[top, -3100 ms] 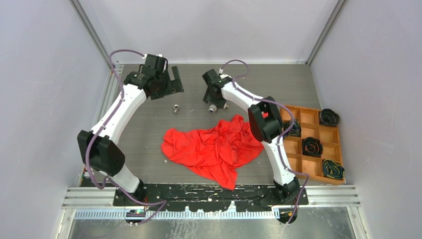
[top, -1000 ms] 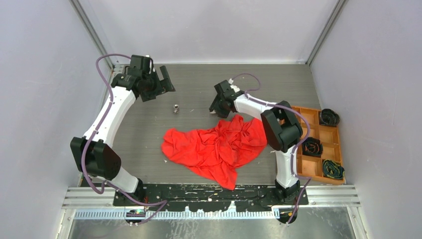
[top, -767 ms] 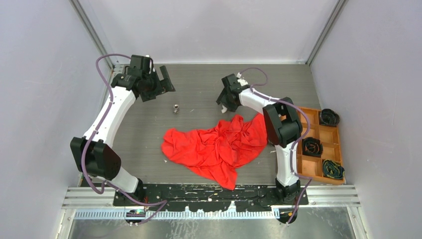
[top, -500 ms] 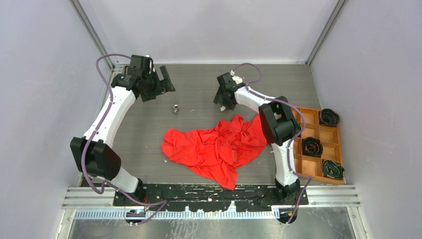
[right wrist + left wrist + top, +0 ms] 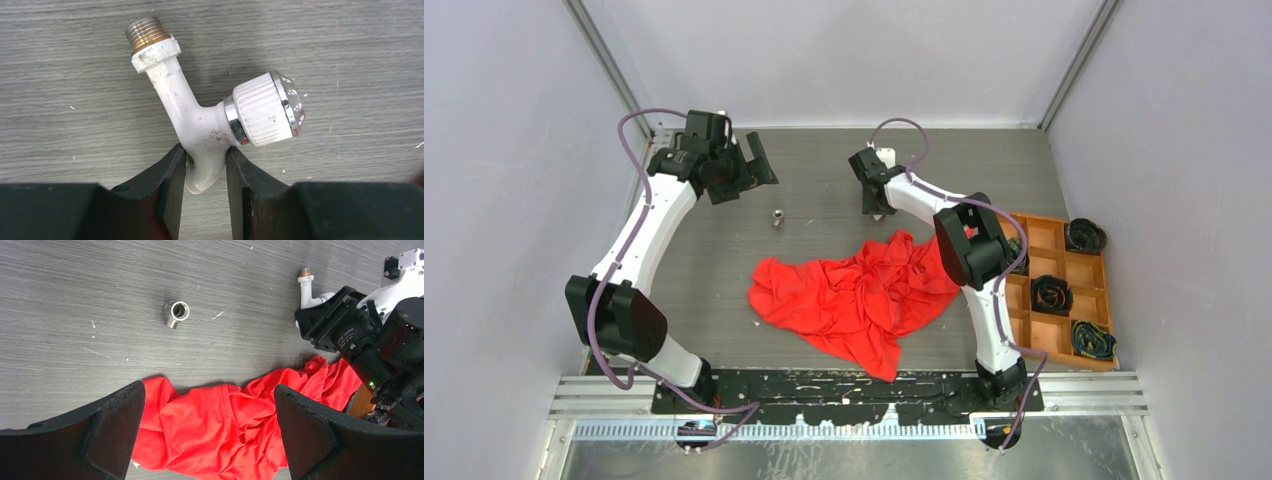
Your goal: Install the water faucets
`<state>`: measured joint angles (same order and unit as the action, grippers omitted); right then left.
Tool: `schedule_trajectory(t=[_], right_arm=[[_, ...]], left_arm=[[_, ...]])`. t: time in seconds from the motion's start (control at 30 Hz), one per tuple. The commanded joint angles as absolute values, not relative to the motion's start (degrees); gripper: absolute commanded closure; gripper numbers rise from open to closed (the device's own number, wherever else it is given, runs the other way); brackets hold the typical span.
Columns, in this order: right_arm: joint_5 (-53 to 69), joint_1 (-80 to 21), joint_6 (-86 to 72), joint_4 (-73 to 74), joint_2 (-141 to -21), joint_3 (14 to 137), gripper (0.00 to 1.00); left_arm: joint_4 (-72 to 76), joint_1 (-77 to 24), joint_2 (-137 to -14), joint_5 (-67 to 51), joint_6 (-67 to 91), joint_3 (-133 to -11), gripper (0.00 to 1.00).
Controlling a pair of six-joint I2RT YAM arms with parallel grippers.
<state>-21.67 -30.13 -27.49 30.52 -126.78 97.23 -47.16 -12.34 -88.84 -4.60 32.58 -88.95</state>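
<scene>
The water faucet (image 5: 200,120) lies flat on the grey table: a white plastic tap with a brassy threaded tip (image 5: 145,33) and a ribbed round knob (image 5: 262,110). My right gripper (image 5: 205,155) is shut on its spout end, a finger pressed against each side. In the left wrist view the faucet (image 5: 306,287) pokes out beyond the right gripper (image 5: 305,320). A small grey metal fitting (image 5: 176,313) lies alone on the table (image 5: 777,217), left of the right gripper (image 5: 873,205). My left gripper (image 5: 754,160) hovers wide open at the back left, holding nothing.
A crumpled red cloth (image 5: 854,295) covers the table's middle, just in front of the right gripper. An orange compartment tray (image 5: 1049,217) with black coiled parts (image 5: 1052,293) stands at the right edge. Grey walls close in the back and sides.
My right gripper moved slightly right, opened a little on the way, then closed on the faucet's spout. The left arm shifted a little left; the fitting and cloth stayed put.
</scene>
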Motion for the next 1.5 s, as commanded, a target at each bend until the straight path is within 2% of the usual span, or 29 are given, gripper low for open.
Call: schedule_trajectory(t=[0.0,0.07,0.17,0.33,0.63,0.77,0.9,1.1,1.4,1.47], right_arm=[[-23.2,-29.5,-19.7,28.6,-123.6,95.6,0.82],[-20.6,-29.5,-17.1,24.2,-120.3,91.4,0.92],[-12.2,-29.5,-10.7,17.5,-114.1,84.6,0.99],[7.0,-29.4,-3.4,13.0,-105.1,77.8,1.0],[27.4,-29.0,0.0,7.2,-95.2,71.7,1.0],[34.1,-29.0,1.1,9.4,-95.9,73.9,1.0],[37.4,-29.0,1.2,9.6,-95.5,74.3,1.0],[38.6,-29.0,1.3,9.9,-95.0,74.5,1.0],[39.1,-29.0,1.7,10.5,-94.9,74.3,1.0],[39.2,-29.0,1.8,10.6,-95.0,74.3,1.0]], left_arm=[[-45.9,-12.0,-88.0,-5.7,31.9,-90.0,0.01],[-46.2,-12.0,-88.6,-5.3,30.6,-90.3,0.01],[-48.9,-12.0,-90.5,-5.1,28.0,-92.3,0.01],[-46.7,-11.5,-91.2,-16.7,24.1,-92.7,0.01],[-36.3,-10.8,-94.9,-46.0,29.0,-88.3,0.01],[-30.8,-11.0,-96.5,-51.0,33.6,-85.6,0.0],[-32.0,-12.0,-98.1,-52.4,33.3,-86.0,0.03],[-34.8,-12.9,-101.0,-54.2,32.7,-86.8,0.12],[-32.8,-14.7,-103.3,-57.1,34.8,-86.5,0.4],[-32.6,-14.9,-103.6,-57.3,34.8,-86.6,0.5]])
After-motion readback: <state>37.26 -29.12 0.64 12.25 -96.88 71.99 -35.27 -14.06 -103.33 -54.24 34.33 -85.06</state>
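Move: The right fingers already grip the white faucet's bent spout near the table, its middle about 3 cm ahead of the hand point. From the left gripper, the faucet lies some 25 cm right, 11 cm ahead and 20 cm below; the metal fitting is about 8 cm ahead, 1 cm right and 21 cm below. From the right hand, the empty left gripper is about 25 cm left, 8 cm back and 20 cm up, with the red cloth's middle 20 cm back and 5 cm left. Keep the right grip on the spout, draw the faucet back about 13 cm, raise it and bring it left, turning the hand counter-clockwise some 60 degrees, then hold it there. Swing the left gripper right about 13 cm, slightly back, rolling its left side down and turning clockwise, then partly close its fingers around the threaded end without pinching yet. ##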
